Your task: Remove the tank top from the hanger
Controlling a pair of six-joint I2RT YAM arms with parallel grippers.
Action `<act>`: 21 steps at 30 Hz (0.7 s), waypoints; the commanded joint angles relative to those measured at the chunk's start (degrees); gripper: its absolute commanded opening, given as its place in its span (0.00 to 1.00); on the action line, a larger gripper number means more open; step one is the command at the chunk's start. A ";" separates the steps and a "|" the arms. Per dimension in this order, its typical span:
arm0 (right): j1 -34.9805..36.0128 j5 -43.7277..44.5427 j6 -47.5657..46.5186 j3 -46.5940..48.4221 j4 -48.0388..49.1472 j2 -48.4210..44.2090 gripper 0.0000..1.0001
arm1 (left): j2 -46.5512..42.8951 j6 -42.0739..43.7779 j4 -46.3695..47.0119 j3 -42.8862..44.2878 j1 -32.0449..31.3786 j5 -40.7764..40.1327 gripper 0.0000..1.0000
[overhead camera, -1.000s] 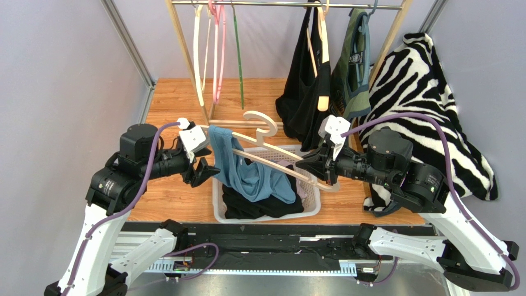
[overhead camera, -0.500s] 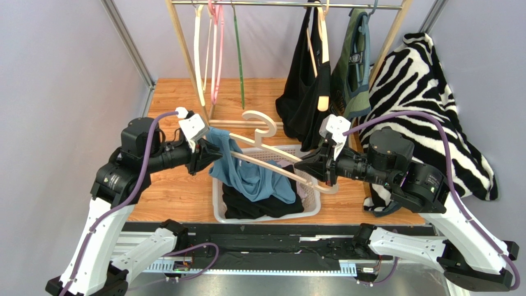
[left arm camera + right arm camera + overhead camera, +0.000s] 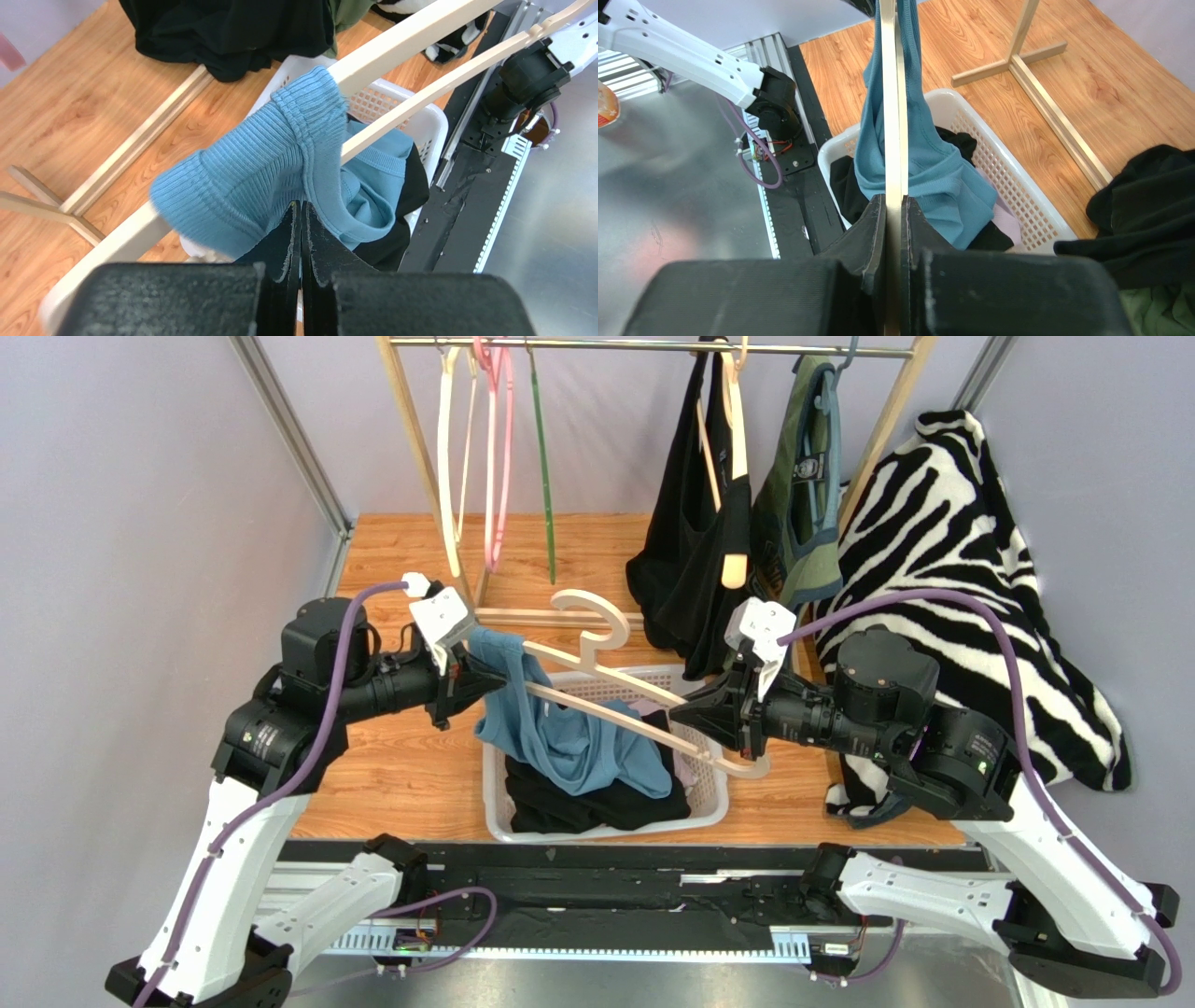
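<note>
A blue tank top (image 3: 561, 735) hangs from one arm of a pale wooden hanger (image 3: 606, 625) held above a white laundry basket (image 3: 490, 791). My left gripper (image 3: 470, 679) is shut at the garment's left end. In the left wrist view its fingertips (image 3: 302, 204) pinch the ribbed blue tank top (image 3: 246, 182) just below the hanger arm (image 3: 407, 35). My right gripper (image 3: 697, 711) is shut on the hanger's upper bar. The right wrist view shows that bar (image 3: 894, 105) running straight out from between the jaws (image 3: 894, 199), with the tank top (image 3: 927, 175) draped over it.
The basket (image 3: 1032, 203) holds dark and pink clothes. Behind it stands a wooden clothes rack (image 3: 421, 462) with bare hangers (image 3: 494, 462), a black garment (image 3: 694, 546) and a green one (image 3: 802, 490). A zebra-print blanket (image 3: 982, 574) lies at the right.
My left gripper moved right to the tank top's left end and closed on the fabric. The right gripper and the hanger stayed almost still.
</note>
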 commanded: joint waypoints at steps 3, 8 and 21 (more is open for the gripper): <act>0.24 4.79 -0.11 1.95 -3.75 -4.18 0.00 | -0.41 0.86 -2.12 10.00 0.76 -0.93 0.00; 0.24 5.33 0.95 2.30 -5.52 -8.04 0.00 | 0.64 -0.54 -1.95 10.38 1.72 2.22 0.00; 0.32 2.69 2.97 1.95 -3.16 -7.26 0.00 | 0.29 -2.13 2.36 -1.06 2.08 15.85 0.95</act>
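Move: The blue tank top's strap loops over the hanger's left arm, roughly 4 cm ahead of the left hand and 2 cm above, its lower part between the shut fingertips; the hanger's bare left end is about 6 cm ahead and 5 cm left. The basket's middle lies some 12 cm right of this hand and 28 below. From the right hand, already gripping the hanger, the strap is about 17 cm left and 7 ahead, and the basket 6 ahead, 7 left, 28 below. The blue strap, still between the left fingertips, is tugged up about 6 cm while the right hand keeps its grip and draws the hanger some 5 cm right and a little back. The left fingers then open wide and let go; that hand sinks back past its starting height, ending slightly back and to the right, its wrist turned clockwise and tipping down. ##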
